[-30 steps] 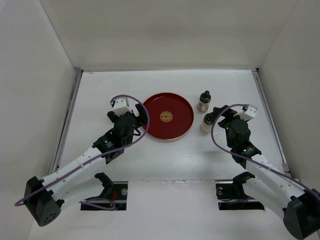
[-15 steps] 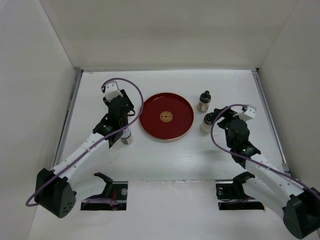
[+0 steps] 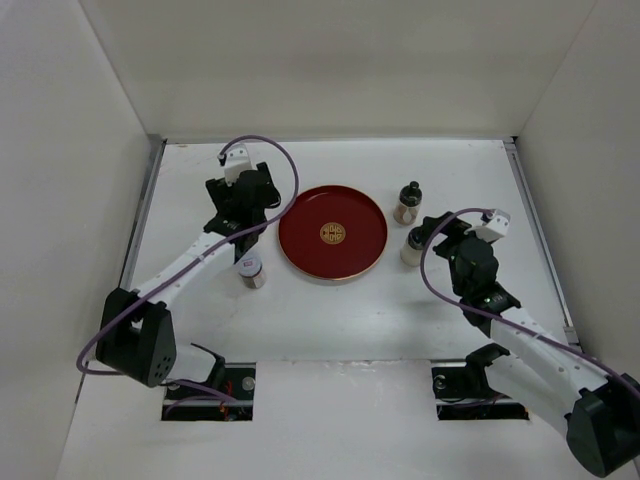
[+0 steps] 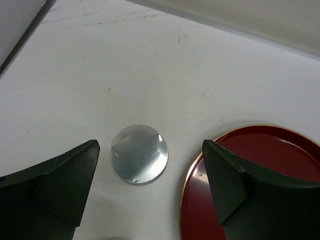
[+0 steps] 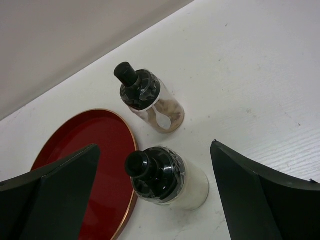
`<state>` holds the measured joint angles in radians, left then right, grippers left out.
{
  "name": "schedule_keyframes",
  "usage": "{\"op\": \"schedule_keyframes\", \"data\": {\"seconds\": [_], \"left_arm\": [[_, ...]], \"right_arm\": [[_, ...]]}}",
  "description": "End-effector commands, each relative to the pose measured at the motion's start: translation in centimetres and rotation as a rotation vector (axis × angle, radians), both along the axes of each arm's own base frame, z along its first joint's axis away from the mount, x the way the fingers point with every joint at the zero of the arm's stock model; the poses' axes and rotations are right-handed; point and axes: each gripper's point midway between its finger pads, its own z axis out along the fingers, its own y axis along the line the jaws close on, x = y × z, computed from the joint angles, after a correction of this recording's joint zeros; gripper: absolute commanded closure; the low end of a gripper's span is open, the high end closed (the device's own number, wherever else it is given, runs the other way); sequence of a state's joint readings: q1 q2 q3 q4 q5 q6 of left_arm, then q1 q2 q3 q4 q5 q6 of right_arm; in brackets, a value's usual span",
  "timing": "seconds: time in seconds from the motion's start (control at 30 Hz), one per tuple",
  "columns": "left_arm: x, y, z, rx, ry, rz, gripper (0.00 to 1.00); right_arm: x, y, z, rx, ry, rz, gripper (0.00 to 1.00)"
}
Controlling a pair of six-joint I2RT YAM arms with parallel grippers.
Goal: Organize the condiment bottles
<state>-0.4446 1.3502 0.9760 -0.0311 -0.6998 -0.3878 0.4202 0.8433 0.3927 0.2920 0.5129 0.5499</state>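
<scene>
A grey-lidded, red-labelled jar [image 3: 252,271] stands left of the round red tray [image 3: 356,256]. My left gripper [image 3: 246,214] hangs open behind the jar. In the left wrist view a round silver bottle top [image 4: 139,154] lies straight below, between the spread fingers [image 4: 65,182] of that gripper [image 4: 150,148] and clear of both. The arm hides this bottle in the top view. Two pale bottles with black caps stand right of the tray, a far one [image 3: 407,202] [image 5: 150,100] and a near one [image 3: 413,247] [image 5: 172,180]. My right gripper [image 3: 433,233] [image 5: 154,146] is open astride the near one, not touching it.
White walls close in the table on the left [image 3: 80,200], back and right. The tray's gold-edged rim [image 4: 186,186] [image 5: 131,150] runs close to the silver top and to the near pale bottle. Two dark slots [image 3: 212,384] lie at the near edge by the arm bases.
My left arm has swung left and toward the back wall. The red-labelled jar, covered by it a second ago, now stands in plain sight. My right arm has hardly moved.
</scene>
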Motion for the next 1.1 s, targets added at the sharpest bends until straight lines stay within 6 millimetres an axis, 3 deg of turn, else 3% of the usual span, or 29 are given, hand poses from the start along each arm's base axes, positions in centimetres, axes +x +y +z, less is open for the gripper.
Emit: {"op": "schedule_keyframes", "data": {"seconds": [0.0,0.23,0.43,0.6,0.73,0.93,1.07], "left_arm": [[0.8,1.1,0.7,0.010,-0.001,0.026,0.16],[2.5,0.8,-1.2,0.005,0.051,0.015,0.19],[2.8,1.3,-4.1,-0.019,0.099,0.047,0.38],[2.6,1.8,-4.3,-0.057,0.095,0.061,0.52],[2.4,1.8,-2.3,-0.092,0.045,0.065,0.67],[1.2,0.7,6.4,-0.154,-0.144,0.022,0.70],[0.3,-1.1,10.2,-0.159,-0.214,-0.029,0.70]], "right_arm": [[0.5,0.9,2.2,0.026,-0.055,0.032,0.01],[0.6,1.9,2.3,0.032,-0.056,0.062,0.01],[0.4,1.8,2.6,0.036,-0.063,0.064,0.00],[0.3,1.9,2.3,0.040,-0.060,0.069,0.00],[0.3,2.1,2.6,0.044,-0.067,0.074,0.00],[0.4,2.1,2.5,0.044,-0.064,0.075,0.00],[0.4,2.2,2.4,0.038,-0.057,0.076,0.00]]}}
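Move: The silver-lidded bottle stands almost under the left hand, about 2 cm ahead and 2 cm to its left, its middle some 8 cm below. The red tray's centre is roughly 2 cm back and 14 cm to the left hand's right, 12 cm down; the white-lidded jar is about 11 cm back and 3 cm left, 9 cm down. From the right hand, the silver-lidded bottle lies some 37 cm left and 7 cm ahead, about 5 cm lower. The left hand sinks about 5.5 cm onto the silver-lidded bottle, easing some 2 cm forward and 2 cm left while its fingers tip a little further down, and closes from wide to about half open so the pads pinch the bottle from both sides by its lid. Keeping that grip, it then lifts quickly by 6 to 7 cm, drawing back about 2 cm and slightly right as the downward tip comes out again. ##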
